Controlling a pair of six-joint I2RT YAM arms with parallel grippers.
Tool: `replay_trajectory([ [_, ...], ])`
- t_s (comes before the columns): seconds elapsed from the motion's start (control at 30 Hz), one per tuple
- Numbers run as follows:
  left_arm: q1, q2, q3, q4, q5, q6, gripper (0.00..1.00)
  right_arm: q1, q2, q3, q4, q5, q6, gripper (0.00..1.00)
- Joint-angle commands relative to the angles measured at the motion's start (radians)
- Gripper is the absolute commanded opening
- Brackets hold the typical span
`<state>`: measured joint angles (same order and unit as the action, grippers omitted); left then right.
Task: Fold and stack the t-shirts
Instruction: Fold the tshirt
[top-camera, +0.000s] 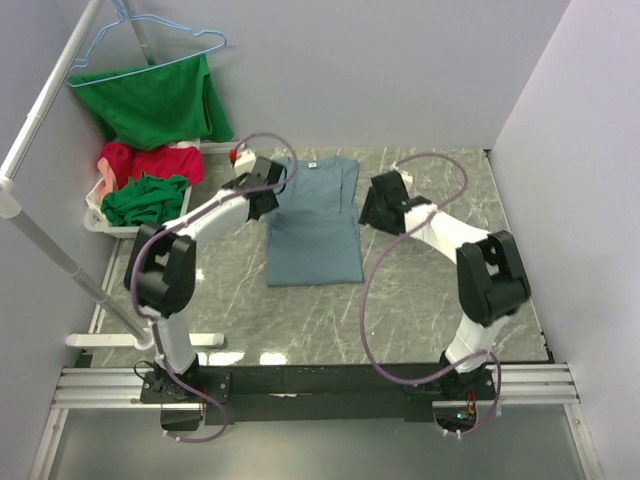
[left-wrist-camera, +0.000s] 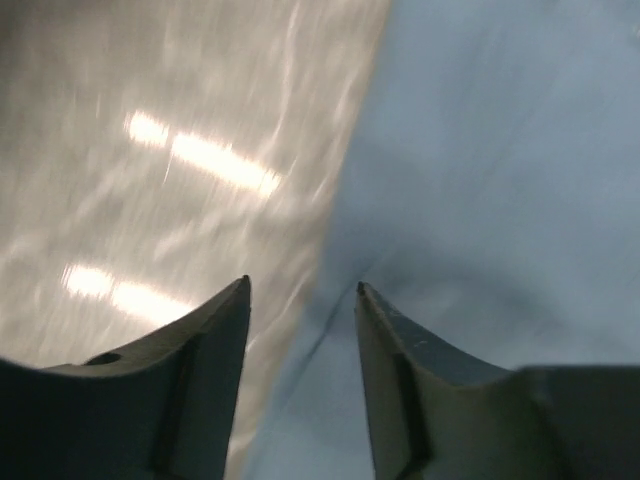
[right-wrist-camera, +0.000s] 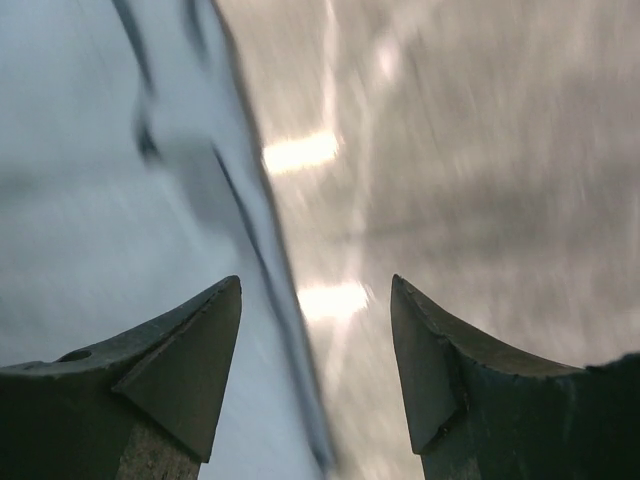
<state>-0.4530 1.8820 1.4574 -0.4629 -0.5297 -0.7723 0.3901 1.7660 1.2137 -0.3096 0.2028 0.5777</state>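
A dusty grey-blue t-shirt (top-camera: 315, 222) lies flat on the marble table, its sides folded in to a long rectangle, collar at the far end. My left gripper (top-camera: 277, 190) hovers at the shirt's upper left edge, open, nothing between its fingers; its wrist view shows the shirt's edge (left-wrist-camera: 480, 180) running under the jaws (left-wrist-camera: 303, 288). At the upper right edge hangs my right gripper (top-camera: 366, 203), also open and empty, with the cloth's edge (right-wrist-camera: 110, 180) below its gap (right-wrist-camera: 316, 282). A green t-shirt (top-camera: 160, 100) hangs on a hanger; red (top-camera: 150, 162) and green (top-camera: 145, 198) ones fill a tray.
A white tray (top-camera: 98, 222) stands at the far left against the wall. A blue wire hanger (top-camera: 150, 45) hangs from a white rail (top-camera: 50, 100). A white post (top-camera: 60, 260) leans across the left side. Bare marble (top-camera: 330, 320) lies in front of the shirt.
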Motion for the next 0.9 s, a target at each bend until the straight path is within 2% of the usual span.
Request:
replay_trajectory([
  [0.0,-0.004,-0.209,-0.241,0.094,0.18,0.008,0.54,0.007,-0.213,-0.16,0.066,-0.114,-0.019,0.68],
  [0.13,-0.006,-0.29,-0.437,0.188,0.266,0.031,0.54,0.007,-0.289,-0.293,0.118,-0.198,-0.032,0.68],
  [0.33,-0.004,-0.359,-0.578,0.269,0.368,0.041,0.53,0.013,-0.307,-0.407,0.184,-0.296,-0.022,0.68],
  [0.7,-0.004,-0.428,-0.686,0.297,0.506,0.011,0.51,0.024,-0.324,-0.529,0.265,-0.361,0.001,0.65],
  [0.87,-0.009,-0.448,-0.752,0.299,0.522,-0.002,0.5,0.03,-0.307,-0.557,0.299,-0.378,0.011,0.64],
])
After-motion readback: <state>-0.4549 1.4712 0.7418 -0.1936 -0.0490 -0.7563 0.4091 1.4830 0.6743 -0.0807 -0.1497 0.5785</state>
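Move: The near left corner of the folded t-shirt lies about 18 cm back, 2 cm right and 11 cm below the left hand; the shirt's collar is some 18 cm ahead and 8 cm to the right of that hand. For the right hand, the shirt's near right corner is roughly 14 cm back, 4 cm left and 8 cm down, with the collar about 22 cm ahead and 11 cm left. Both open hands draw back about 15 cm, sinking as they go, towards the folded t-shirt's two near corners. ##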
